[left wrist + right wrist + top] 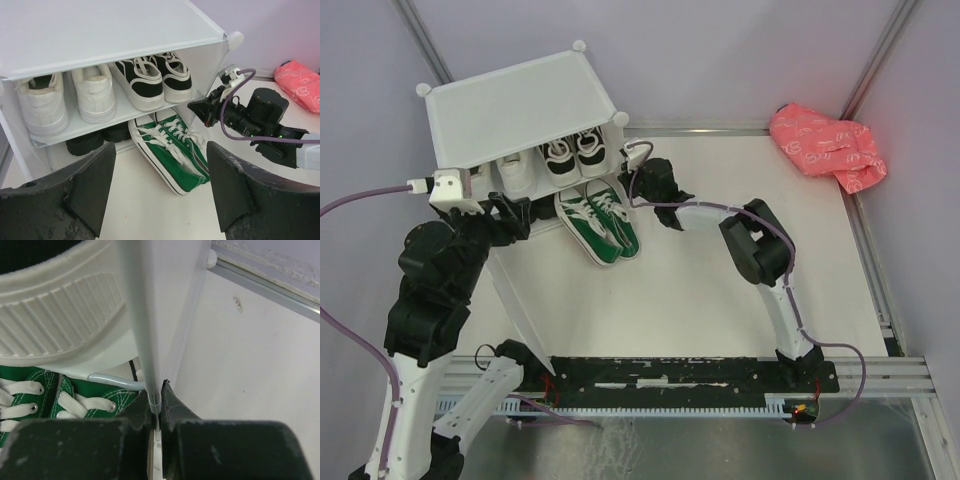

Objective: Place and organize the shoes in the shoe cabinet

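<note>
The white shoe cabinet (520, 105) stands at the back left with its front open. On its shelf sit white sneakers (65, 100) and black sneakers with white soles (150, 80). Plain black shoes (100, 137) are tucked underneath. The green sneakers (172, 150) lie half out of the lower compartment, heels toward me. My right gripper (160, 400) is shut on the front edge of the cabinet's right wall (145, 315), next to a green sneaker (75, 400). My left gripper (160, 185) hangs open in front of the cabinet, nothing between its fingers (92, 185).
The cabinet's door panel (520, 300) hangs open toward the near edge beside the left arm. A crumpled pink bag (825, 145) lies in the back right corner. Metal rails border the table at the back and right.
</note>
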You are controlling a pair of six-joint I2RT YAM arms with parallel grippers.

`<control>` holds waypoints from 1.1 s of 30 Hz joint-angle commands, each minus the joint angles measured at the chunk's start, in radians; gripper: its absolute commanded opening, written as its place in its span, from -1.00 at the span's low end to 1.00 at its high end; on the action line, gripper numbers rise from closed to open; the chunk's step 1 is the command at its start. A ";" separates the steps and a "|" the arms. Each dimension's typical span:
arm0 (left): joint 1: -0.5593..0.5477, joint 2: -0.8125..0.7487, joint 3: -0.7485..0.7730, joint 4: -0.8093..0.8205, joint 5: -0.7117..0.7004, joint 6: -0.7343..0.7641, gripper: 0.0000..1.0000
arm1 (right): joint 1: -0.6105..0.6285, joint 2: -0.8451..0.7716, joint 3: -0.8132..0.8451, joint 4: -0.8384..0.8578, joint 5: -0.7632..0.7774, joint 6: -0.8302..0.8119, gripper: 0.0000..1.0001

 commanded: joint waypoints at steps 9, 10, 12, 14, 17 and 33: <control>-0.001 -0.020 0.024 0.006 0.020 -0.049 0.58 | -0.007 -0.368 -0.355 0.040 0.097 0.059 -0.96; -0.001 -0.021 0.024 0.006 0.019 -0.048 0.58 | -0.008 -0.381 -0.365 0.041 0.098 0.056 -0.96; -0.001 -0.022 0.023 0.007 0.017 -0.049 0.58 | -0.007 -0.401 -0.371 0.031 0.097 0.042 -0.96; -0.001 -0.019 0.021 0.011 0.019 -0.049 0.58 | -0.007 -0.423 -0.367 0.008 0.103 0.035 -0.96; -0.001 -0.018 0.018 0.015 0.022 -0.048 0.58 | -0.008 -0.456 -0.383 -0.023 0.113 0.028 -0.96; -0.015 -0.033 -0.010 0.022 0.016 -0.050 0.57 | -0.009 -0.649 -0.635 -0.202 0.186 -0.009 -0.93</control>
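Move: Between the right hand's closed pads, already gripped, is the shoe cabinet's front right post; the cabinet's middle lies about 24 cm to this hand's left, 3 cm farther out and 6 cm higher. The green shoes are roughly 8 cm left, 7 cm back and 6 cm below; the black-and-white shoes some 13 cm left, 8 cm ahead and 8 cm up. From the left hand the post is about 29 cm ahead, 18 cm right and 28 cm down. Dragging the cabinet by its front right post, the right hand keeps its shut grip and goes on pulling diagonally back towards the robot and to the right, about 11 cm each way, easing off midway before pulling on. The wrist swings some 10 degrees clockwise with the post. ##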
